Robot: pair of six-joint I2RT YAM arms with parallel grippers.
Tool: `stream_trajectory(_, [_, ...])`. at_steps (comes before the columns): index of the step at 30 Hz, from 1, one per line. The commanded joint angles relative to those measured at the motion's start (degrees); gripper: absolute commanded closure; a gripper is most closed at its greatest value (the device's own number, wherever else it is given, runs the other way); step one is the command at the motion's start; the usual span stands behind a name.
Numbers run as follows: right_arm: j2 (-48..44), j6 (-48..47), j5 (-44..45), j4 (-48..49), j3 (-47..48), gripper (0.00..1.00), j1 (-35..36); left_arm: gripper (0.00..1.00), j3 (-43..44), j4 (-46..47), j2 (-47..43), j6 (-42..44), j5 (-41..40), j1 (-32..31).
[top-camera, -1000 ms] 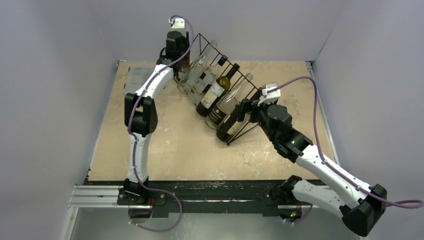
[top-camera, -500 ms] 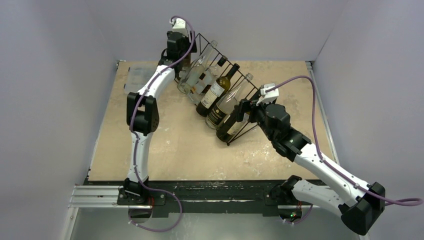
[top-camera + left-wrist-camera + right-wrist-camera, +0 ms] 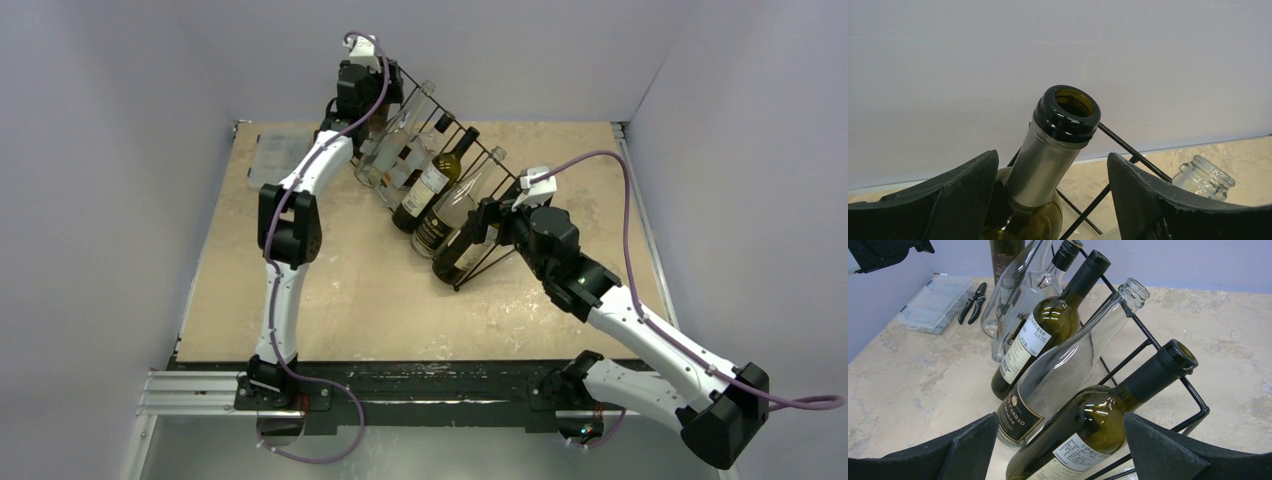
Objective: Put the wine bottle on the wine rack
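The black wire wine rack (image 3: 508, 172) runs diagonally across the table with several bottles lying in its slots. The wine bottle (image 3: 1058, 150), green glass with a silver foil neck and a black lip, leans in the far left slot against a rack wire (image 3: 1133, 147). My left gripper (image 3: 1052, 156) is open around its neck, with a gap on each side. In the top view the left gripper (image 3: 365, 100) hides most of that bottle. My right gripper (image 3: 1060, 417) is open astride a dark green bottle (image 3: 1098, 425) in the near right slot, touching nothing.
A clear plastic box (image 3: 265, 160) and black pliers (image 3: 973, 302) lie at the far left of the table. A clear glass bottle mouth (image 3: 1205, 175) shows beside the left fingers. Walls close in the back and both sides.
My left gripper has opened off the wine bottle's neck and shifted slightly to the right. The bottle stays in its slot. The right arm has barely moved.
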Motion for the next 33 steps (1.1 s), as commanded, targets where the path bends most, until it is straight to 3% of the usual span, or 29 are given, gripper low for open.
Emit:
stream_trajectory(1, [-0.1, 0.5, -1.0, 1.8, 1.5, 0.01, -0.4, 0.2, 2.4, 0.2, 1.8, -2.4, 2.9, -0.4])
stream_trajectory(15, [-0.1, 1.0, -1.9, 1.8, 1.2, 0.01, -0.7, 0.14, 4.5, -2.1, 2.8, -2.9, 10.1, -0.6])
stream_trajectory(20, [0.0, 1.0, -2.1, 3.0, 1.2, 0.01, -0.8, 0.11, 4.6, -3.3, 1.9, -2.5, 10.0, -0.6])
stream_trajectory(23, [0.1, 1.2, -2.5, 3.3, 1.2, 0.01, -0.9, 0.02, 4.3, -4.7, 0.9, -1.7, 9.2, -0.6])
stream_trajectory(33, [-0.3, 1.3, -2.8, 3.3, 1.4, 0.01, -0.9, 0.0, 1.7, -6.8, -3.9, -1.4, 8.9, -0.5])
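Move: The wine bottle already tilts between the left gripper's part-open fingers, its middle about 5 cm back, 1 cm left and 8 cm below the hand. The wine rack's top corner lies some 5 cm ahead, 3 cm right and 2 cm higher; the clear bottle already racked has its middle roughly 9 cm back, 5 cm right and 8 cm below. From the right hand, the wine bottle is some 32 cm ahead, 22 cm left and 10 cm below. Carry the left gripper about 3 cm to the right, nudging the wine bottle over with the left finger towards the rack's slanting top bar and swinging the wrist nearly 10 degrees clockwise. Then sink some 2 cm, easing back slightly and tipping the fingers a little down, while they spread from mostly open to fully open around the bottle. ##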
